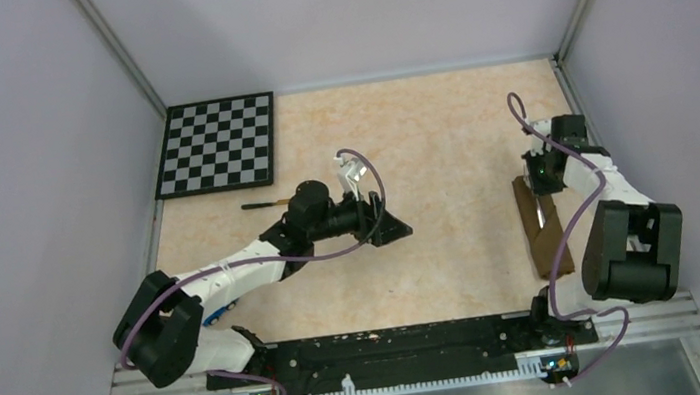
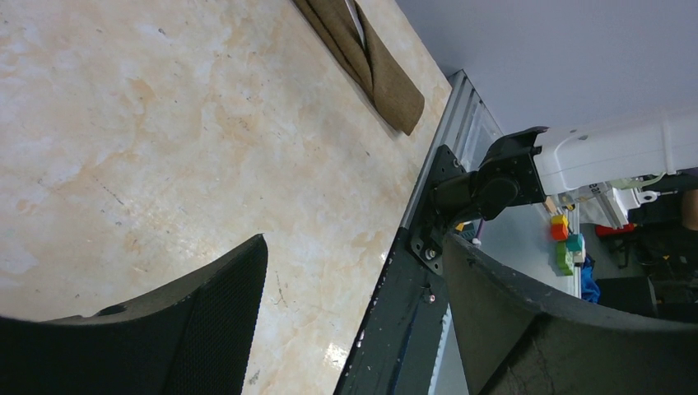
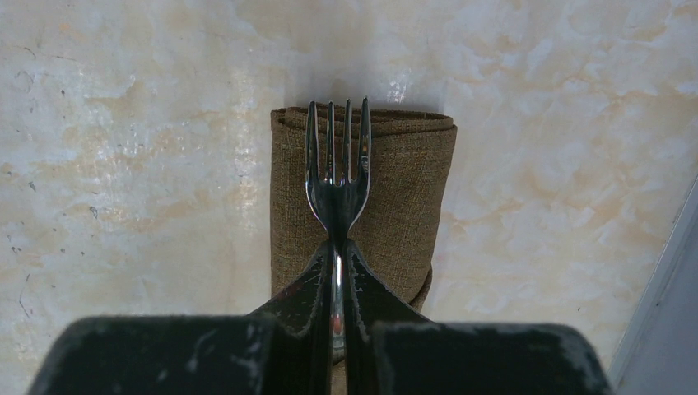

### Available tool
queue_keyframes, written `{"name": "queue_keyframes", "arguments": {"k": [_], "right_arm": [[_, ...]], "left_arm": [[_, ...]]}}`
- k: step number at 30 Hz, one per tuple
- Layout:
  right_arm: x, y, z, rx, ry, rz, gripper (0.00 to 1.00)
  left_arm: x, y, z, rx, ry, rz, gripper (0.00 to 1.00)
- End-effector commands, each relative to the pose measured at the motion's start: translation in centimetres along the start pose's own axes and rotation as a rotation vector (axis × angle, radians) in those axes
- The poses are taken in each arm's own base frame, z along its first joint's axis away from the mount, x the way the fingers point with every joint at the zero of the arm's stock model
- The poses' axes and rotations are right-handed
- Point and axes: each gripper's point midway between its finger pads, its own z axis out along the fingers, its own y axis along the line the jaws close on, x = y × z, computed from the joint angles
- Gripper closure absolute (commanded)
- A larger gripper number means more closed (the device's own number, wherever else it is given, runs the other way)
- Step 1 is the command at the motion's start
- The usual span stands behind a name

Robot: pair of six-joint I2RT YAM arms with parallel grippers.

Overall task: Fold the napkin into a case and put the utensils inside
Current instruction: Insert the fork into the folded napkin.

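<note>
The napkin lies folded into a long narrow brown case [image 1: 538, 227] [image 2: 370, 58] [image 3: 403, 193] at the table's right side. My right gripper [image 1: 537, 175] [image 3: 337, 247] hovers over the case's far end, shut on the neck of a silver fork [image 3: 337, 173]. The fork's tines point away from me over the cloth's folded end. A dark-handled knife [image 1: 266, 204] lies on the table below the checkerboard, just left of my left arm's wrist. My left gripper [image 1: 392, 230] [image 2: 354, 317] is open over bare table near the middle, with nothing between its fingers [image 2: 206, 313].
A black-and-white checkerboard [image 1: 217, 144] lies at the back left corner. Walls close off the left, back and right. The black mounting rail [image 1: 394, 345] [image 2: 403, 321] runs along the near edge. Coloured blocks [image 2: 565, 243] sit beyond the table.
</note>
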Motion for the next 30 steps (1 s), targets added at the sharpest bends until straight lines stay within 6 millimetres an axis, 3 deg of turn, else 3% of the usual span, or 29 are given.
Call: {"name": "queue_keyframes", "arguments": {"k": [1,12,17,23,30], "right_arm": [[-0.9,-0.4,-1.3,0.033,-0.053,-0.017,1.00],[2.6,-0.6,-1.7,0.092,0.022,0.033,1.00],[2.8,-0.1,-1.7,0.083,0.015,-0.005,0.86],[1.5,-0.4,-1.1,0.088,-0.001,0.027,0.60],[-0.7,-1.8,-0.3,0.140,-0.027,0.048,0.57]], "left_arm": [[-0.6,-1.0,-0.6,0.039,-0.023,0.049,0.18],[-0.6,-0.9,-0.6,0.026,-0.007,0.051,0.18],[-0.6,-1.0,-0.4,0.043,-0.003,0.044,0.18],[-0.1,-0.5,-0.2,0.035,0.017,0.028,0.18],[-0.1,0.0,-0.2,0.025,0.017,0.017,0.18]]}}
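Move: My right hand still grips the fork by its neck, tines pointing away from me, low over the napkin. The mouth of the napkin's pocket, its slanting fold edge, lies about 7 cm back from this hand, in line with the handle and some 3 cm lower; the napkin's far edge is roughly 5 cm ahead at the same lower level. From my idle left hand, the pocket mouth is about 32 cm to the right, 2 cm back and 16 cm below. With my right hand I draw the fork back nearly 4 cm along the napkin, handle first towards the pocket's fold edge, sinking about 1 cm. Then I open the fingers a bit under half way and let go of the fork, and finally ease slightly down and forward with the fingertips either side of its neck. ##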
